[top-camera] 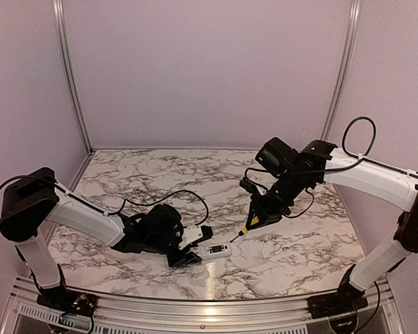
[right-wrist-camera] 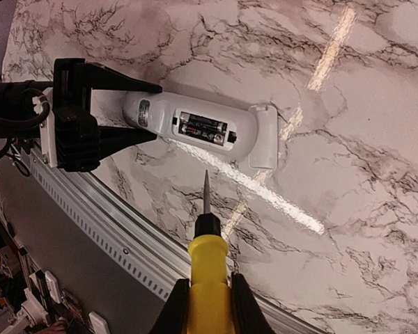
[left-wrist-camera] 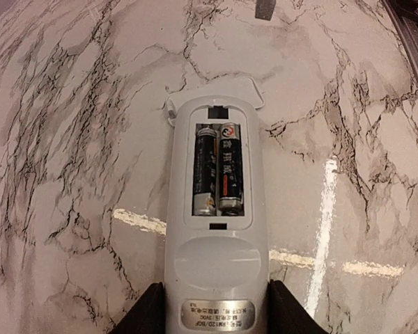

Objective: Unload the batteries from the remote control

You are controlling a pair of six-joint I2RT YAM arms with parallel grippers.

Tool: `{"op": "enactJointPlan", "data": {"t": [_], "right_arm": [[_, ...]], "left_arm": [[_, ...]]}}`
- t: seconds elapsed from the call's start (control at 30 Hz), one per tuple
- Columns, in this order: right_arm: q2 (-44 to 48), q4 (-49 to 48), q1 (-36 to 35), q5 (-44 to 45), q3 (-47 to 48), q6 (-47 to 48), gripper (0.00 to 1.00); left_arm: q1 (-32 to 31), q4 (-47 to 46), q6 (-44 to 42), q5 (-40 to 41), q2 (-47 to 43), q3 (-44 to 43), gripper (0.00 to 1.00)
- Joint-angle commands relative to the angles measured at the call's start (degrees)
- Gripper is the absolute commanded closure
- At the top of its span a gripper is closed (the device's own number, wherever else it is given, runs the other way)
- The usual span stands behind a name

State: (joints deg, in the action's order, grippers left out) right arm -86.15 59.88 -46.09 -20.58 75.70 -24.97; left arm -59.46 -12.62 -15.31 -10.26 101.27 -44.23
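Note:
The white remote control (left-wrist-camera: 216, 261) lies on the marble table with its back up and its compartment uncovered. Two dark batteries (left-wrist-camera: 218, 170) sit side by side inside it. My left gripper (left-wrist-camera: 214, 287) is shut on the remote's label end, one finger on each long side. In the top view the remote (top-camera: 217, 249) lies near the front edge, right of the left gripper (top-camera: 191, 249). My right gripper (right-wrist-camera: 210, 280) is shut on a yellow-handled screwdriver (right-wrist-camera: 207, 264). Its tip hovers just short of the remote (right-wrist-camera: 195, 120), apart from the batteries (right-wrist-camera: 203, 129).
A small flat white cover piece (left-wrist-camera: 212, 94) lies on the table against the remote's far end, also seen as the cover (right-wrist-camera: 265, 139) in the right wrist view. A metal rail (right-wrist-camera: 125, 229) runs along the table's near edge. Purple walls enclose the table.

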Motion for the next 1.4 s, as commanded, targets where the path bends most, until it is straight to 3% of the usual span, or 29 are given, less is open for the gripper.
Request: {"op": "enactJointPlan", "data": {"t": [0.0, 1.37], "right_arm": [[-1.7, -2.5, -0.5, -0.2, -0.9, -2.3, 1.0], [-10.0, -7.6, -0.9, 1.7, 0.9, -2.3, 1.0]], "left_arm": [[-1.5, -0.1, 1.4, 3.9, -1.8, -1.6, 0.8], [-2.6, 4.6, -0.9, 5.8, -1.4, -2.6, 0.84]]}}
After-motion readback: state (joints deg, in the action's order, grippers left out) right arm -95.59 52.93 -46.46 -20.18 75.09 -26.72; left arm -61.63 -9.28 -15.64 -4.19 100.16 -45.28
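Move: The two batteries sit in the open remote control, about 10 cm to the left of the right hand, which still holds the yellow screwdriver, roughly 1 cm ahead of it and 14 cm below. The remote control's middle is 2 cm farther left than the batteries, and the loose white battery cover lies some 6 cm to the right of them and 1 cm farther out. From the left hand gripping the remote control, the batteries lie about 6 cm right, 2 cm ahead and 1 cm lower. To the right-hand end of the nearer battery the right arm brings the screwdriver blade, sinking about 5 cm, quickly at first and then easing, while drifting some 2 cm each left and forward; its fingers keep their hold on the handle. At the end the tip is right at that battery's end, seemingly just touching. The left hand stays put, steadying the remote control. ##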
